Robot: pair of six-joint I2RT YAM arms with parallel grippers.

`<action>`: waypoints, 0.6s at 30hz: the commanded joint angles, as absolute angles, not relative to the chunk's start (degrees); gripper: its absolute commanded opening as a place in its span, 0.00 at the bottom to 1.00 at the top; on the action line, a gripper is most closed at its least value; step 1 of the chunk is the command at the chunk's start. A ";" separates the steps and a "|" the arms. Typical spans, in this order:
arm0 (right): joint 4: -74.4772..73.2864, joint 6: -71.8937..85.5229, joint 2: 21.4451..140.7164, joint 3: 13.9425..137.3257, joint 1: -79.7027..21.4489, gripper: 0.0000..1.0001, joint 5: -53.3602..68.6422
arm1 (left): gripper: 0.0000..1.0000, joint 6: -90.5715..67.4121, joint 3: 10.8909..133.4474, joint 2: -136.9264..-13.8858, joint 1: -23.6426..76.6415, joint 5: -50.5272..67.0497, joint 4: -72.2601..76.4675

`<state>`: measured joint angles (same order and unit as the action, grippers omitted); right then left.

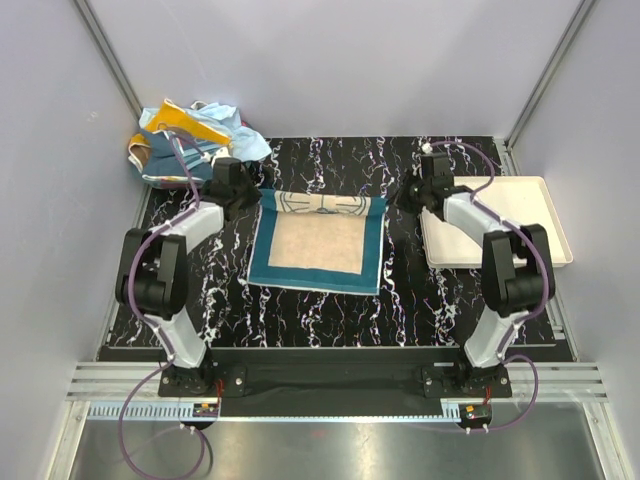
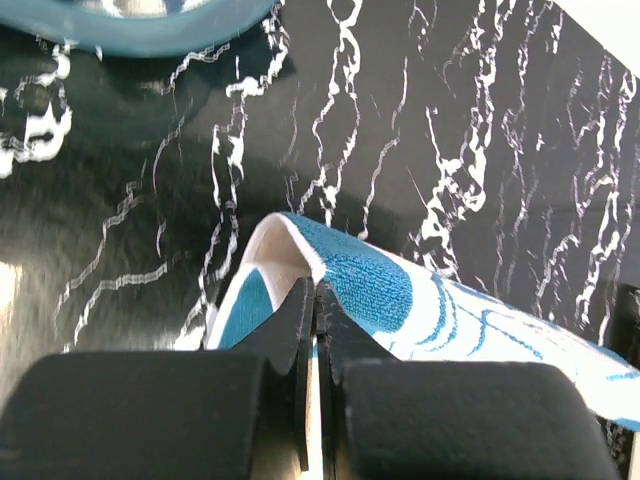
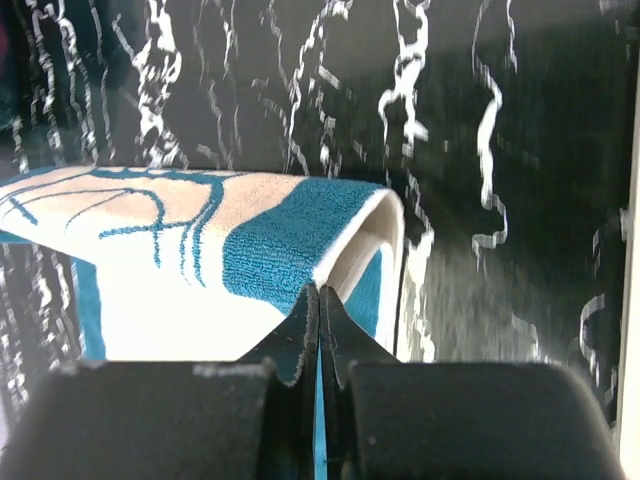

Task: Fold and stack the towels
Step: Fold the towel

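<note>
A teal towel with a beige centre (image 1: 318,245) lies spread in the middle of the black marbled table. Its far edge is lifted and curls toward me, showing the line-printed underside. My left gripper (image 1: 258,199) is shut on the towel's far left corner, with the cloth (image 2: 372,288) pinched between the closed fingertips (image 2: 316,291). My right gripper (image 1: 396,200) is shut on the far right corner, its tips (image 3: 319,293) clamping the folded-over teal border (image 3: 275,245). The near edge of the towel rests flat on the table.
A loose heap of other towels (image 1: 188,140), light blue, orange-yellow and teal, sits at the back left corner. A white tray (image 1: 530,205) stands on the right side of the table. Grey walls close in the left, back and right.
</note>
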<state>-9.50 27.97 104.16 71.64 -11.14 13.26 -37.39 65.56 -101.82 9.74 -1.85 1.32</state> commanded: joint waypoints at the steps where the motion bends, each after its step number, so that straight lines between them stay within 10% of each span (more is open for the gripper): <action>1: -6.86 29.88 96.00 67.51 -11.16 0.00 14.50 | 0.00 -40.07 62.77 -96.69 10.37 -7.47 -1.04; 18: -4.39 31.46 80.78 47.55 -16.96 0.00 15.30 | 0.00 -43.77 45.89 -83.42 12.22 -8.97 -1.67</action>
<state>-5.78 31.35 84.84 48.23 -15.86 16.14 -42.78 47.00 -87.57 11.90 -6.39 -4.49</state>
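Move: The left hand pinches the towel's far left corner. The near left corner it is being folded towards lies about 20 cm back, 4 cm to its left and 9 cm below; the towel pile stands some 15 cm ahead and 18 cm left. The right hand holds the far right corner, with the near right corner roughly 20 cm back, 2 cm left and 9 cm below; the middle of the white tray is level with it, about 29 cm to its right. Still pinching the two far corners between shut fingers, both hands draw the raised edge back over the lying half towards the near edge, at a brisk pace and about 10 cm each. The left hand also sinks some 4 cm, its fingers tipping about 10 degrees farther down; the right rises slightly, then settles back to nearly its starting height. ##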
